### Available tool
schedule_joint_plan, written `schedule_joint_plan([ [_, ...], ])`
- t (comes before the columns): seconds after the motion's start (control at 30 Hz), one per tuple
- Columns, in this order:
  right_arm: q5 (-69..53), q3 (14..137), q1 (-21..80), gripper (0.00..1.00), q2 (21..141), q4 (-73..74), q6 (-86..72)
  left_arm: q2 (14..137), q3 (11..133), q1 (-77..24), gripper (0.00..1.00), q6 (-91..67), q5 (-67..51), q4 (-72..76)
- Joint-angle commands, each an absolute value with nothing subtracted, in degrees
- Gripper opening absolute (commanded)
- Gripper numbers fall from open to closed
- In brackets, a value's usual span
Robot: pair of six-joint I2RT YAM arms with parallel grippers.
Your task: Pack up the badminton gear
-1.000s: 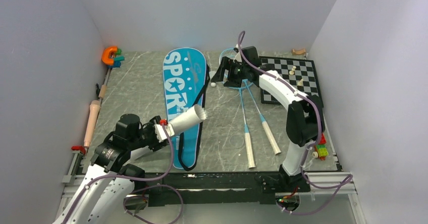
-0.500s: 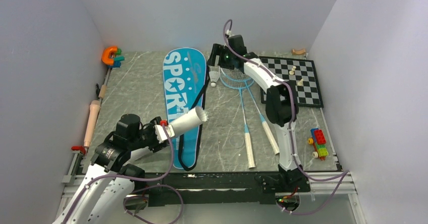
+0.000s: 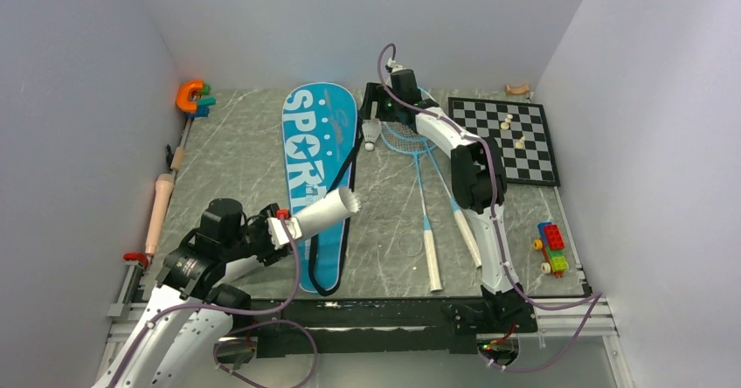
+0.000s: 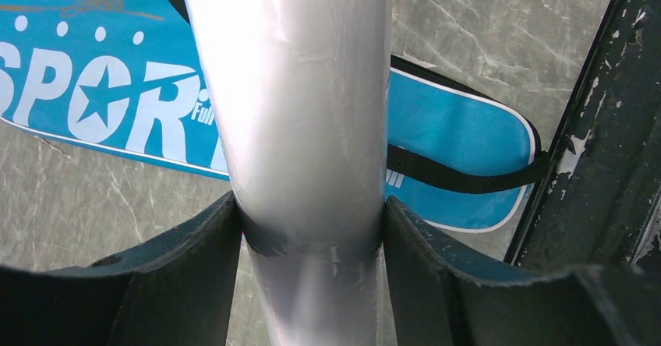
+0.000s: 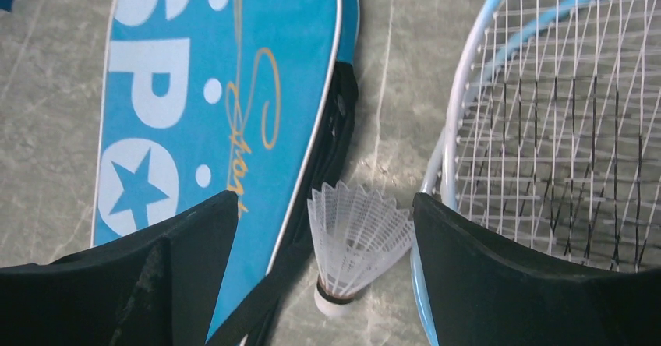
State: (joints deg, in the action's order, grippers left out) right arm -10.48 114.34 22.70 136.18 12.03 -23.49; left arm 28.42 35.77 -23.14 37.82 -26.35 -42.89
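My left gripper (image 3: 284, 229) (image 4: 309, 210) is shut on the long white tube (image 3: 323, 209) (image 4: 296, 112) and holds it slanted above the lower part of the blue "SPORT" bag (image 3: 316, 156) (image 4: 93, 104). At the far middle, my right gripper (image 3: 377, 113) (image 5: 323, 198) hangs open over a white shuttlecock (image 3: 371, 135) (image 5: 355, 241). The shuttlecock rests on its side on the table between the bag's edge (image 5: 210, 89) and a racket head (image 5: 561, 112), touching neither finger. Two light-blue rackets (image 3: 421, 187) lie crossed to the right of the bag, handles toward me.
A chessboard (image 3: 515, 139) with a few pieces lies at the back right. An orange clamp (image 3: 188, 95) sits at the back left, and a wooden stick (image 3: 160, 204) lies along the left edge. Toy bricks (image 3: 550, 248) are at the near right.
The right arm has moved lower and farther back, above the shuttlecock beside the bag. The left arm and the tube have stayed still.
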Motion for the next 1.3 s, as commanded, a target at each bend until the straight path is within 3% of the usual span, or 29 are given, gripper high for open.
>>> schedule_joint_plan([
  [0.0, -10.4, 116.3, 22.6, 0.87, 136.5, 5.1, -21.3, 27.2, 37.1, -23.3, 0.46, 36.9, -28.5, -42.9],
  [0.23, -13.6, 129.4, 22.3, 0.87, 145.2, 10.5, -20.3, 27.6, 37.3, -23.3, 0.45, 36.9, -28.3, -42.9],
  [0.37, -16.6, 129.9, 22.0, 0.87, 146.6, 11.2, -21.1, 28.0, 37.5, -23.3, 0.45, 37.3, -28.2, -42.9],
  [0.67, -20.7, 118.8, 21.5, 0.80, 140.0, 9.7, -20.2, 28.5, 38.8, -23.3, 0.45, 37.3, -27.8, -42.6],
  [0.97, -21.2, 98.2, 21.5, 0.72, 127.2, 3.3, -21.4, 27.5, 39.7, -23.3, 0.46, 37.9, -26.7, -43.8],
  [1.27, -22.5, 87.6, 21.9, 0.56, 122.2, -2.6, -25.3, 27.3, 40.4, -23.3, 0.45, 38.1, -26.7, -44.3],
])
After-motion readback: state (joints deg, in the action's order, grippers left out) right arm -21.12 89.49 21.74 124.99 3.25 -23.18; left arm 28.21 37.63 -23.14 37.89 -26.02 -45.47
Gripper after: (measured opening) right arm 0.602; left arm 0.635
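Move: The shuttlecock lies on the table about 7 cm back towards the base from the right hand, roughly 1 cm to its left and 6 cm below it, cork end nearest the robot. The two overlapping racket heads are centred some 13 cm to this hand's right and about level with it; the middle of the blue bag is about 22 cm back and 14 cm left. From the left hand, holding the white tube, the shuttlecock is about 34 cm ahead, 17 cm right and 13 cm below. Out first and then back low: the right hand reaches about 4 cm forward and slightly left, past the skirt end of the shuttlecock, sinks some 5 cm as it turns back, then draws about 10 cm towards the base, rising a little at the end. It swings a few degrees counter-clockwise as the wide-open fingers narrow part-way around the shuttlecock. ##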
